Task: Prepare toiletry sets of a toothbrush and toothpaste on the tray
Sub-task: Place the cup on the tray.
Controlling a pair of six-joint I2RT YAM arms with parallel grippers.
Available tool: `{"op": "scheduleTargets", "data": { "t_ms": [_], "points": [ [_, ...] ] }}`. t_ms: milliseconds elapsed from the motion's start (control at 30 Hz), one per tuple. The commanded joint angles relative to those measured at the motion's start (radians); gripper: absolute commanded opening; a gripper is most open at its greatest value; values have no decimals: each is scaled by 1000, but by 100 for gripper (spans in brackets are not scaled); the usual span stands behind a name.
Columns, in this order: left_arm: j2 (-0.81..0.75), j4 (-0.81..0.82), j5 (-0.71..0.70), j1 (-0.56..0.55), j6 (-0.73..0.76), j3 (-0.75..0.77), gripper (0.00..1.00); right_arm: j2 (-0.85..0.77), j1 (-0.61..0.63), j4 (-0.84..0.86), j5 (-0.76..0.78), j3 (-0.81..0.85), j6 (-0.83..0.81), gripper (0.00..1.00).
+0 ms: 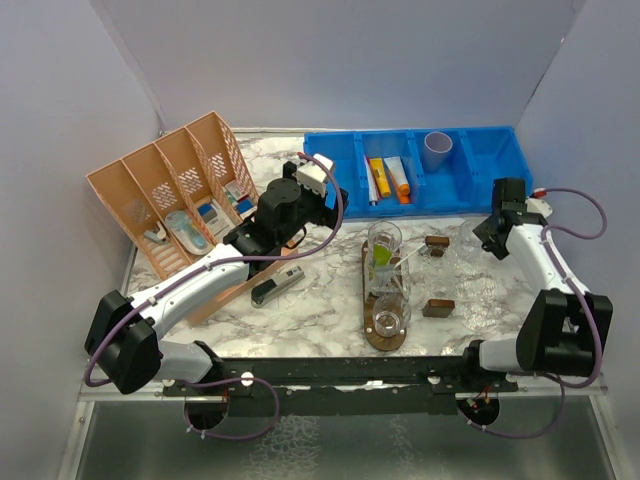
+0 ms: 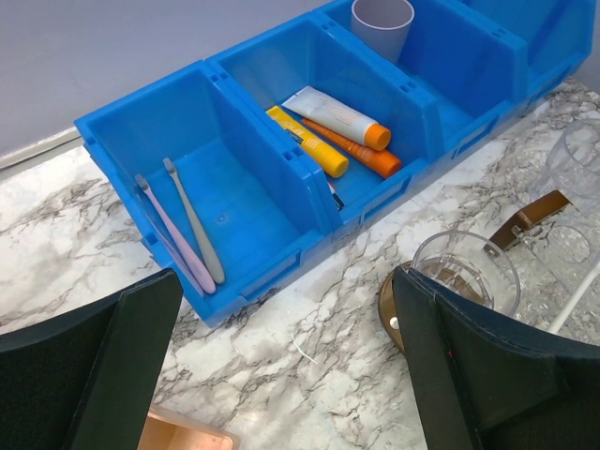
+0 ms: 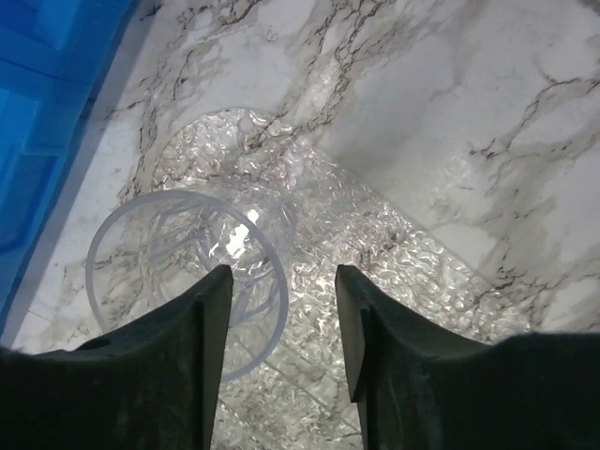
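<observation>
The dark brown tray lies at mid-table. On its far end stands a clear tumbler holding a lime green tube and a thin pale toothbrush; another tumbler stands at its near end. My left gripper hangs wide open over bare marble, between the blue bin and the tray's end. Two toothbrushes and toothpaste tubes lie in the bin. My right gripper is open. Its left finger reaches inside an empty clear tumbler, whose rim wall stands unpinched between the jaws.
An orange divided basket stands at the back left, with a dark slim object on the table before it. A grey cup sits in the bin. Small brown blocks and a clear textured sheet lie right of the tray.
</observation>
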Motion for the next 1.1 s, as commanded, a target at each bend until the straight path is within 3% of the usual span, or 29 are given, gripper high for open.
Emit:
{"op": "scheduleTargets", "data": {
  "t_ms": [0,167,267,433,533,700,1067],
  "points": [
    [-4,20,28,2,-15,33,98,-118,-4,21,53,21,-45,55],
    [-3,19,26,2,-17,33,98,-272,-4,127,42,6,-201,80],
    [-1,18,30,3,-19,33,98,-368,-4,237,-71,-46,-318,92],
    [1,19,25,2,-18,31,98,-467,-4,392,-382,-140,-436,96],
    [3,18,23,2,-15,34,98,-474,-4,448,-459,-138,-432,97],
    [8,17,23,2,-13,35,98,-366,-4,506,-487,-61,-389,96],
    [7,11,3,3,4,38,98,118,-4,575,-610,275,-139,98]
  ]
}}
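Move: The grey cup in the blue bin is next: about 17 cm ahead of the right hand, 10 cm to its left and 4 cm lower. The clear cup stands between and beside the right fingers, its middle some 2 cm ahead, 3 cm left and 4 cm down; a brown block lies about level, 10 cm left and 7 cm down. From the left hand the grey cup is roughly 11 cm ahead, 21 cm right and 22 cm below. The clear cup on the tray is left behind as the right fingers, already parting around its rim, spread wide and lift off it. The hand climbs about 12 cm, swings left, then reaches forward towards the grey cup in the bin, some 13 cm forward in all, while the wrist tips the fingers up from steeply down towards forward and turns about 35 degrees counter-clockwise. ##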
